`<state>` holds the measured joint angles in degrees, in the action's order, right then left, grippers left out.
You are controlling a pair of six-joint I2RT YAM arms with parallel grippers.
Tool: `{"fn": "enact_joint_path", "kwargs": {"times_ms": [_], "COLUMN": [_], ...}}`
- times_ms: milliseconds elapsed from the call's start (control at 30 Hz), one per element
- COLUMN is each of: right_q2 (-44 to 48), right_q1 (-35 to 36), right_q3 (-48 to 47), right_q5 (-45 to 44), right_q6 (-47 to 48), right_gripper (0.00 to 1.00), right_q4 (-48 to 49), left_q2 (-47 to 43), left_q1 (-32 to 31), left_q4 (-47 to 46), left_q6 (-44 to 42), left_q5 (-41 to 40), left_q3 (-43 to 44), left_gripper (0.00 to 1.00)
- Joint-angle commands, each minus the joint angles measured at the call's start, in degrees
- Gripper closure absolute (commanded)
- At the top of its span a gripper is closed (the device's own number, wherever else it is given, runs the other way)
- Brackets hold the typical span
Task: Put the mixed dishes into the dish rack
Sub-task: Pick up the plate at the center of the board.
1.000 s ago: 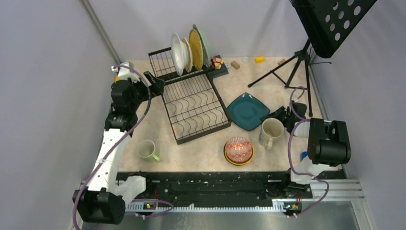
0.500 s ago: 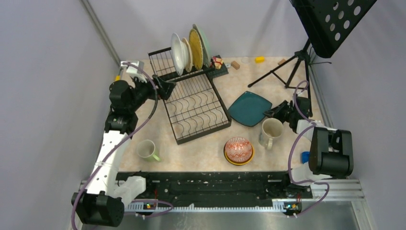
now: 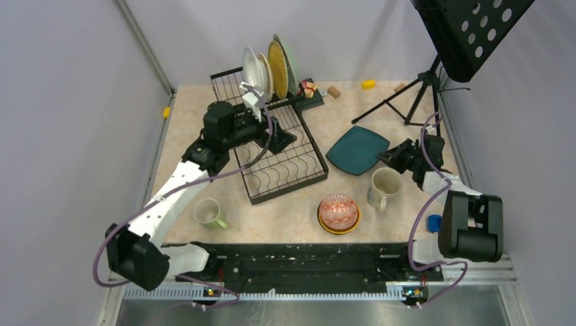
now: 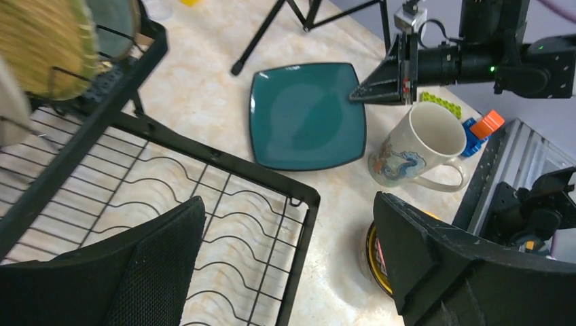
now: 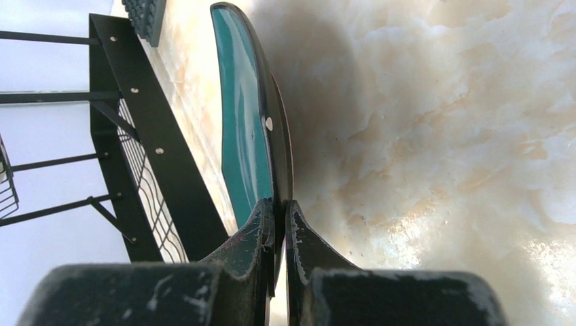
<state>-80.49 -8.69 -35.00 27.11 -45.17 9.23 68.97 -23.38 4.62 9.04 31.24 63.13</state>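
Observation:
The dark teal plate (image 3: pixel 356 149) lies right of the dish rack (image 3: pixel 275 153), its right edge raised off the table. My right gripper (image 3: pixel 390 155) is shut on that edge; in the right wrist view both fingers pinch the plate's rim (image 5: pixel 248 115) at the gripper (image 5: pixel 278 212). My left gripper (image 3: pixel 284 140) hovers open over the rack's flat tray (image 4: pixel 204 183) with nothing between its fingers (image 4: pixel 289 204). White (image 3: pixel 251 75), yellow (image 3: pixel 277 66) and pale teal plates (image 3: pixel 289 60) stand in the upper section. A cream mug (image 3: pixel 385 187), a green mug (image 3: pixel 209 212) and stacked bowls (image 3: pixel 338 212) sit on the table.
A black music stand (image 3: pixel 469 30) on a tripod (image 3: pixel 407 102) occupies the back right. Small toy blocks (image 3: pixel 367 84) lie along the back edge, and a blue toy (image 3: pixel 433 222) sits by the right arm's base. The cream mug (image 4: pixel 414 146) stands just below the held plate (image 4: pixel 306 115).
My left arm has swung from the rack's left side to over its tray. The right gripper has closed on the teal plate's edge and drawn it slightly up and right.

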Motion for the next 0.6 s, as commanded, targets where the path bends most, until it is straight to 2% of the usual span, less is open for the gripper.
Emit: {"fn": "enact_joint_path", "kwargs": {"times_ms": [0,167,300,567], "right_q2": [4.41,4.66,5.48,9.24], "right_q1": [-0.36,-0.36,-0.36,-0.36], "right_q3": [-4.79,-4.99,-5.05,-5.03], "right_q5": [2.36,2.54,3.10,3.21], "right_q6": [-3.11,-4.18,-4.91,-3.91], "right_gripper": [1.00,1.00,1.00,1.00], "right_q4": [6.80,8.33,9.31,9.74], "left_q2": [4.76,12.32,18.58,27.02], "left_q1": [-3.74,-9.46,-10.83,-12.26], "left_q4": [-0.89,-1.35,-4.18,-0.65], "left_q6": [-1.44,-3.18,-2.75,-4.45], "left_q5": [-0.65,-2.51,-1.48,-5.58], "left_q3": [3.77,7.09,8.83,17.45], "left_gripper": [0.03,0.04,0.04,0.04]}}
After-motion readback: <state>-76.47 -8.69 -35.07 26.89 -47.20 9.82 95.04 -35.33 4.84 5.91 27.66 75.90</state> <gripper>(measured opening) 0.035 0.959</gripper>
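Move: I hold the green plate by its right edge in my right hand, its middle about 8 cm left and 2 cm ahead of those fingers. My open left hand hangs high: the plate's middle is some 20 cm to its right, 5 cm farther out and 22 cm below. The rack's lower tier lies nearly under my left hand, 25 cm down. Of the plate, the big mug stands 8 cm right and 11 cm nearer; the bowl stack, 5 cm left and 18 cm nearer. I sweep my left hand about 11 cm to the right and 9 cm down towards the raised plate, easing forward a little at the end, fingers wide open, dipping and swinging clockwise some 10 degrees. My right hand keeps its pinch on the plate's edge and lifts about 2.5 cm more, tipping its fingers slightly upward. ##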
